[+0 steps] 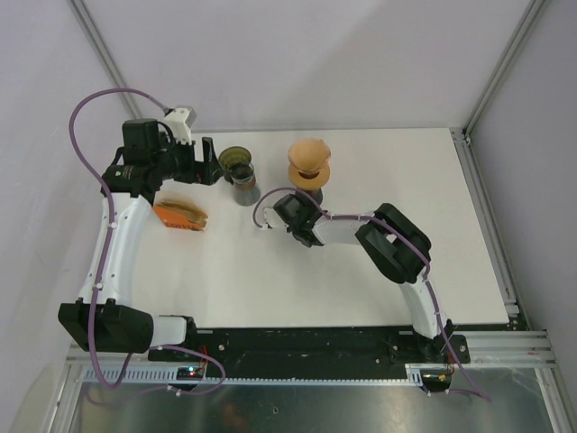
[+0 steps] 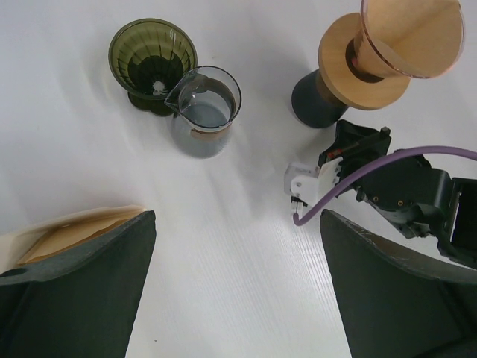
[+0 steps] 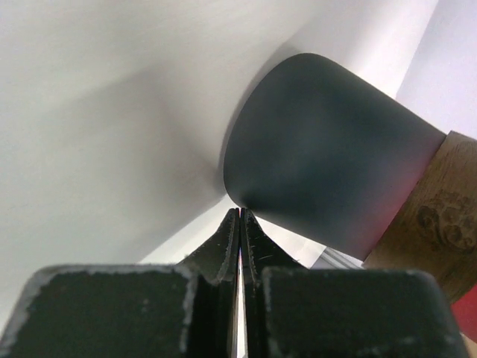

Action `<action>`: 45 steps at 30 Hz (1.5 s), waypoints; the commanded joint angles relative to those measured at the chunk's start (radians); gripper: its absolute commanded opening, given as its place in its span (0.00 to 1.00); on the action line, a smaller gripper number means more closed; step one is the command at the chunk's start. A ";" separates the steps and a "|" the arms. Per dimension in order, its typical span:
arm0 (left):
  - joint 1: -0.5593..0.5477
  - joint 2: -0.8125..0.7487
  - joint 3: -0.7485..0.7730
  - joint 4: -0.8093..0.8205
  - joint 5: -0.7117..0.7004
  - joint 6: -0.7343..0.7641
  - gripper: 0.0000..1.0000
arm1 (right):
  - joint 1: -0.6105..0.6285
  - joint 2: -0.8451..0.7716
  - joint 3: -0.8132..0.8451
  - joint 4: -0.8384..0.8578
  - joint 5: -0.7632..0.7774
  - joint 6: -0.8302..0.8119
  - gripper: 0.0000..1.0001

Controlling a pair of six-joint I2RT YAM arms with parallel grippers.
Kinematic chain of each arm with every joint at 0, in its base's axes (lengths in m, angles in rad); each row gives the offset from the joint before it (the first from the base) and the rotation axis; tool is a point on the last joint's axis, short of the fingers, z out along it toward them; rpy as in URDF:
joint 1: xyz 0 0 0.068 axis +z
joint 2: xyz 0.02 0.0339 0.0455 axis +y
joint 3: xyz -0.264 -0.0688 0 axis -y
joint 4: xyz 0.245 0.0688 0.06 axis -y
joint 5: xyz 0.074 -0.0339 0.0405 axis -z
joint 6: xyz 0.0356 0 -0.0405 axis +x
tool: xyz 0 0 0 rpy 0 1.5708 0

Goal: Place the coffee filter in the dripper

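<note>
An olive-green dripper [image 2: 153, 63] stands empty at the back of the table [image 1: 361, 271], touching a glass carafe [image 2: 203, 112]. A brown paper coffee filter [image 2: 410, 30] sits in a clear cone on a wooden collar [image 2: 350, 74], atop a dark round base [image 3: 328, 171]. More brown filters [image 2: 67, 231] lie in an orange holder [image 1: 178, 216] at the left. My left gripper [image 2: 238, 224] hangs open over bare table, holding nothing, just left of the green dripper [image 1: 236, 158] in the top view. My right gripper [image 3: 240, 212] is shut and empty, its tips almost at the dark base.
The white table ends in metal rails at the right [image 1: 491, 225] and at the near edge. The right arm's purple cable [image 2: 358, 179] loops over the table between the two grippers. Grey walls close off the back and sides.
</note>
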 commanded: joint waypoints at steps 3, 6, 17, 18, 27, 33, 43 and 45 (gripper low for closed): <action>0.008 0.012 0.006 0.027 0.023 0.009 0.95 | -0.048 0.039 0.007 0.150 0.009 -0.030 0.00; 0.008 0.024 0.007 0.027 0.023 0.008 0.95 | -0.054 0.053 0.010 0.162 0.017 -0.032 0.00; 0.008 0.084 0.032 0.026 -0.006 0.032 0.94 | -0.001 -0.008 0.005 0.116 0.041 0.054 0.00; 0.008 0.095 0.035 0.026 -0.010 0.036 0.93 | 0.008 -0.020 0.001 0.114 0.040 0.062 0.00; 0.004 0.243 0.096 0.026 -0.046 0.043 0.85 | 0.102 -0.211 -0.061 0.017 -0.072 0.170 0.09; -0.025 0.357 0.198 0.026 -0.077 0.031 0.79 | 0.144 -0.369 -0.083 -0.095 -0.227 0.281 0.40; -0.093 0.544 0.345 0.027 -0.181 0.158 0.63 | 0.094 -0.646 -0.135 -0.188 -0.576 0.451 0.98; -0.103 0.572 0.360 0.027 -0.177 0.212 0.63 | 0.073 -0.691 -0.147 -0.192 -0.631 0.476 0.99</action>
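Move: The right fingertips, shut, sit against the near side of the dripper stand, whose middle is about 4 cm ahead, 2 cm left and 5 cm up. From the high, open left hand the glass jug lies roughly 11 cm ahead, 7 cm right and 24 cm below. The olive cup is some 7 cm beyond the jug and 4 cm left of it. The filter box lies about 4 cm ahead of that hand, 12 cm left and 26 cm below. Still against the dripper stand, the right hand's shut fingers push it forward, the hand going about 2.5 cm, then part from it and swing back, up and somewhat left some 15 cm each way back and up, rolling left side up and opening wide. Meanwhile the left hand reaches forward and down, speeding up, towards the glass jug, tipping slightly down and partly closing in the air. ##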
